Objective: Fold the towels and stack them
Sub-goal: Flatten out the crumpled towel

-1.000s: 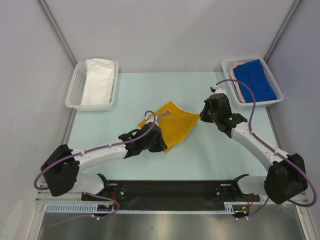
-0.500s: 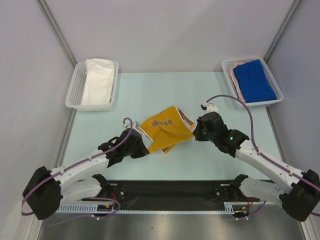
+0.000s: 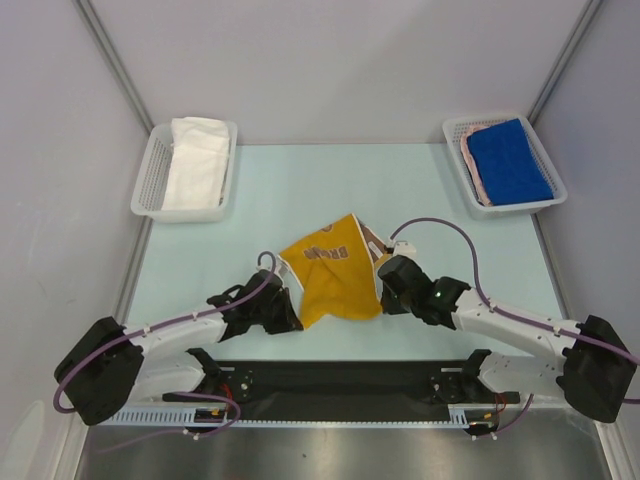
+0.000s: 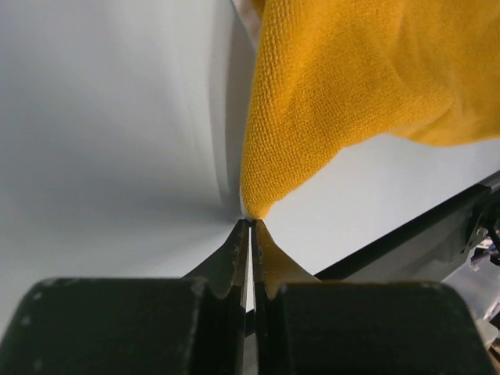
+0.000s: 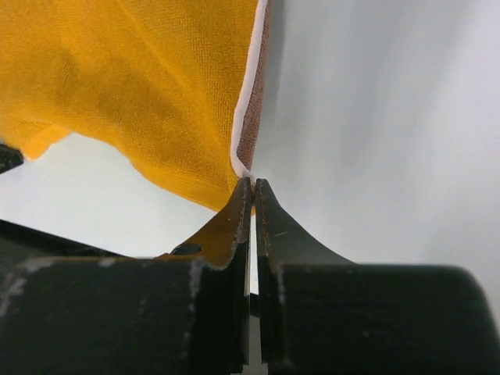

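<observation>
A yellow-orange towel (image 3: 333, 277) with brown lettering hangs folded over near the table's front middle, held between both arms. My left gripper (image 3: 287, 308) is shut on its left corner; in the left wrist view the orange cloth (image 4: 344, 86) rises from the pinched tips (image 4: 251, 222). My right gripper (image 3: 385, 283) is shut on the white-trimmed right corner (image 5: 244, 117), tips (image 5: 251, 181) pressed together. A white towel (image 3: 195, 163) lies in the left basket. A blue towel (image 3: 508, 160) lies on a pinkish one (image 3: 472, 170) in the right basket.
A white mesh basket (image 3: 149, 178) stands at the back left and another (image 3: 541, 150) at the back right. The pale green table (image 3: 300, 190) stretches between them. A black rail (image 3: 340, 378) with the arm bases runs along the near edge.
Both grippers have pulled toward the near edge, carrying the yellow-orange towel's corners with them. The towel now drapes folded over itself, nearer the front than before.
</observation>
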You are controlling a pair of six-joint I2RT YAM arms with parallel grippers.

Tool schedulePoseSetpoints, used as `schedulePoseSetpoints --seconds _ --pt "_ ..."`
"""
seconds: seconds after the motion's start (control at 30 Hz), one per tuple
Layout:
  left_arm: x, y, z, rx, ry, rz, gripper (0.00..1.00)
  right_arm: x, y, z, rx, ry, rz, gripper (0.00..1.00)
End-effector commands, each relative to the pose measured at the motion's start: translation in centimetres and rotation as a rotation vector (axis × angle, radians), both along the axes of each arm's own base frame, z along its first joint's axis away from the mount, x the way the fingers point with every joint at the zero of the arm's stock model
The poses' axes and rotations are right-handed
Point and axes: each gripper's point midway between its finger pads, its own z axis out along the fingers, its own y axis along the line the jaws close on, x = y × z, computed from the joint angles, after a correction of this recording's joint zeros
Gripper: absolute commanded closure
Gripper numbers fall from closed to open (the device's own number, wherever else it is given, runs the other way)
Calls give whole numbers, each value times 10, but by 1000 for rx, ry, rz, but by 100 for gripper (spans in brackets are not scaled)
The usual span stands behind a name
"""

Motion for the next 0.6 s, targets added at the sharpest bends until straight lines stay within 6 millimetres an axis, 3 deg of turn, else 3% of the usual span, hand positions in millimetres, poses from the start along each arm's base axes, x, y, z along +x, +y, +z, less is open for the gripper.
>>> schedulePoseSetpoints --seconds 0.0,0.1,0.3,0.4,0.57 --pt "1 -13 9 -55 -15 -31 92 12 2 5 3 -48 -48 100" --pt "-2 -8 8 -38 -11 -26 77 14 0 4 -16 -51 -53 100" --pt "-4 0 15 -32 -35 -7 60 17 -1 6 -24 -60 -62 100" --pt "-1 7 7 4 -38 20 54 18 1 6 -23 -61 -62 100" --pt "1 9 -5 30 -22 43 52 19 2 8 -22 -64 -60 100"
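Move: The towel's near-left corner is right at the left fingertips, about 1 cm below the hand point; the far-left corner lies some 17 cm ahead and 4 cm to the left, and the BROWN lettering about 17 cm ahead and 7 cm to the right. The right fingers hold the near-right corner, about 1 cm below their hand point, with the turned-over strip some 15 cm ahead and 2 cm to the left. Staying almost in place, the left hand opens its shut fingers to about half and lets go of the near-left corner, bobbing up roughly 1.5 cm and then sinking back down around it. The right hand keeps its pinch on the near-right corner and eases about 1 cm down, forward and to the right, its wrist turning barely 5 degrees. ##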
